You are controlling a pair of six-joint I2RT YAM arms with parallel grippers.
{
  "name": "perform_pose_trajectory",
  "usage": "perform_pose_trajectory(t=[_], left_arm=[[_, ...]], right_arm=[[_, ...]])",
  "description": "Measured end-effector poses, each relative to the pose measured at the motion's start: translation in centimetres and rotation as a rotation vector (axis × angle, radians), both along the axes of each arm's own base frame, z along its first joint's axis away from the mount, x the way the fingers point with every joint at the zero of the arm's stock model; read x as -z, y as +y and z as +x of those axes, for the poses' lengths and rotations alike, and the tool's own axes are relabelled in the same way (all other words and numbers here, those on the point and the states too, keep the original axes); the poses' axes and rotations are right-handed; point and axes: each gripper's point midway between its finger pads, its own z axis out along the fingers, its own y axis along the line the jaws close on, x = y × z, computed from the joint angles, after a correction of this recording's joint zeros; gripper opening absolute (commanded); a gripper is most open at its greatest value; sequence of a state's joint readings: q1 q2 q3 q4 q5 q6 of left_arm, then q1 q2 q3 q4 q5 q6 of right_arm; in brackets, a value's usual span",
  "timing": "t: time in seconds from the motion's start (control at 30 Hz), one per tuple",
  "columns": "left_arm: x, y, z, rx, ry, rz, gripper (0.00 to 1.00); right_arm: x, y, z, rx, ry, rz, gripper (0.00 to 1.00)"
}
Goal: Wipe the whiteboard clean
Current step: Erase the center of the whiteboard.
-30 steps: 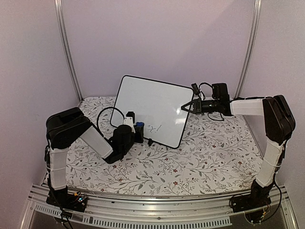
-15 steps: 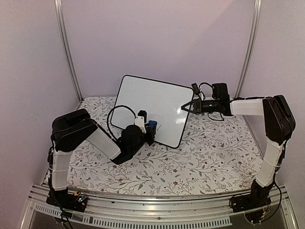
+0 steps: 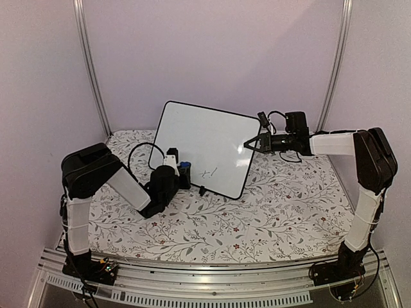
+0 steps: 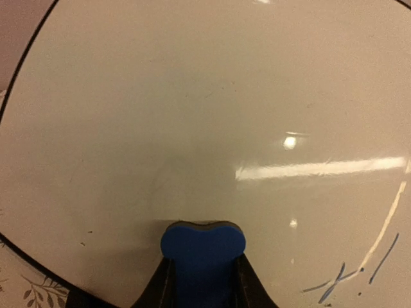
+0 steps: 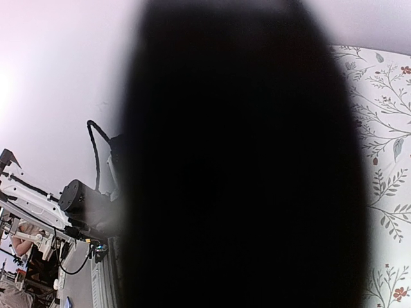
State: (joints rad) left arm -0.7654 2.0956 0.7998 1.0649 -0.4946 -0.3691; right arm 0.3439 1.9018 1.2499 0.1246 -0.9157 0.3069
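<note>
The whiteboard [image 3: 205,138] stands tilted on its lower edge at the back of the table. Grey handwriting [image 3: 207,172] shows near its lower edge. My left gripper [image 3: 183,172] is shut on a small blue eraser [image 3: 185,169] pressed against the board's lower left. In the left wrist view the eraser [image 4: 202,247] sits between my fingers [image 4: 162,282], flat on the whiteboard [image 4: 192,115], with pen strokes [image 4: 353,276] off to its right. My right gripper [image 3: 250,144] is shut on the board's right edge. The right wrist view is mostly blocked by a dark blurred shape.
A floral cloth [image 3: 282,205] covers the table. A metal rail [image 3: 212,292] runs along the near edge. Two metal uprights [image 3: 90,64] stand at the back corners, with pale walls behind. A small black foot [image 3: 201,190] sticks out under the board.
My left gripper swept the eraser right along the lower board, then came back left to about where it started. The right arm and the board have stayed still.
</note>
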Motion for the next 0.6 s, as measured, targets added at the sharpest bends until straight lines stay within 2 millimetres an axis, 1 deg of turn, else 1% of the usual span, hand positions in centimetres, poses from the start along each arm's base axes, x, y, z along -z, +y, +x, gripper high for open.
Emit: perform_pose_trajectory(t=[0.1, 0.23, 0.33, 0.47, 0.53, 0.6], left_arm=[[-0.1, -0.3, -0.1, 0.008, -0.002, 0.005, 0.00], [-0.3, -1.4, 0.0, 0.008, -0.021, 0.011, 0.00], [-1.2, -3.4, -0.1, 0.028, -0.057, -0.009, 0.00], [-1.9, -6.4, -0.9, 0.081, -0.092, -0.037, 0.00], [-2.0, -7.2, -1.3, 0.099, -0.101, -0.043, 0.00], [-2.0, -7.6, -1.4, 0.106, -0.105, -0.046, 0.00]], right_arm=[[0.0, 0.0, 0.0, 0.000, 0.000, 0.000, 0.01], [0.0, 0.0, 0.1, 0.005, 0.000, -0.001, 0.01], [0.0, 0.0, 0.2, 0.007, -0.001, -0.002, 0.01], [0.0, -0.1, 0.2, 0.007, -0.003, -0.003, 0.01], [0.1, -0.1, 0.3, 0.007, -0.004, -0.003, 0.01], [0.1, -0.1, 0.3, 0.006, -0.005, -0.003, 0.01]])
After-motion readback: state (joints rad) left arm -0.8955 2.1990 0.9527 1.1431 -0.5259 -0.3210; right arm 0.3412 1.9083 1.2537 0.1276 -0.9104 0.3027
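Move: The last blue marks on the whiteboard, a small cross and a slash, lie some 9 cm to the right of the left hand with its eraser, about level in reach and perhaps 1 cm lower. The board's middle is about 8 cm right, 4 cm farther out and 6 cm higher; the right-hand stand foot is some 7 cm right, 4 cm nearer and 7 cm below. From the right hand the marks lie about 17 cm left, 3 cm nearer and 9 cm lower. The blue eraser, still pinched in the left fingers, goes on along the whiteboard's face towards the last marks, travelling about 7.5 cm to the right while rising some 2 cm, starting slowly and then sweeping faster. The left wrist tips up about 5 degrees and turns slightly clockwise. The right hand stays put, keeping its hold on the board's right edge. ##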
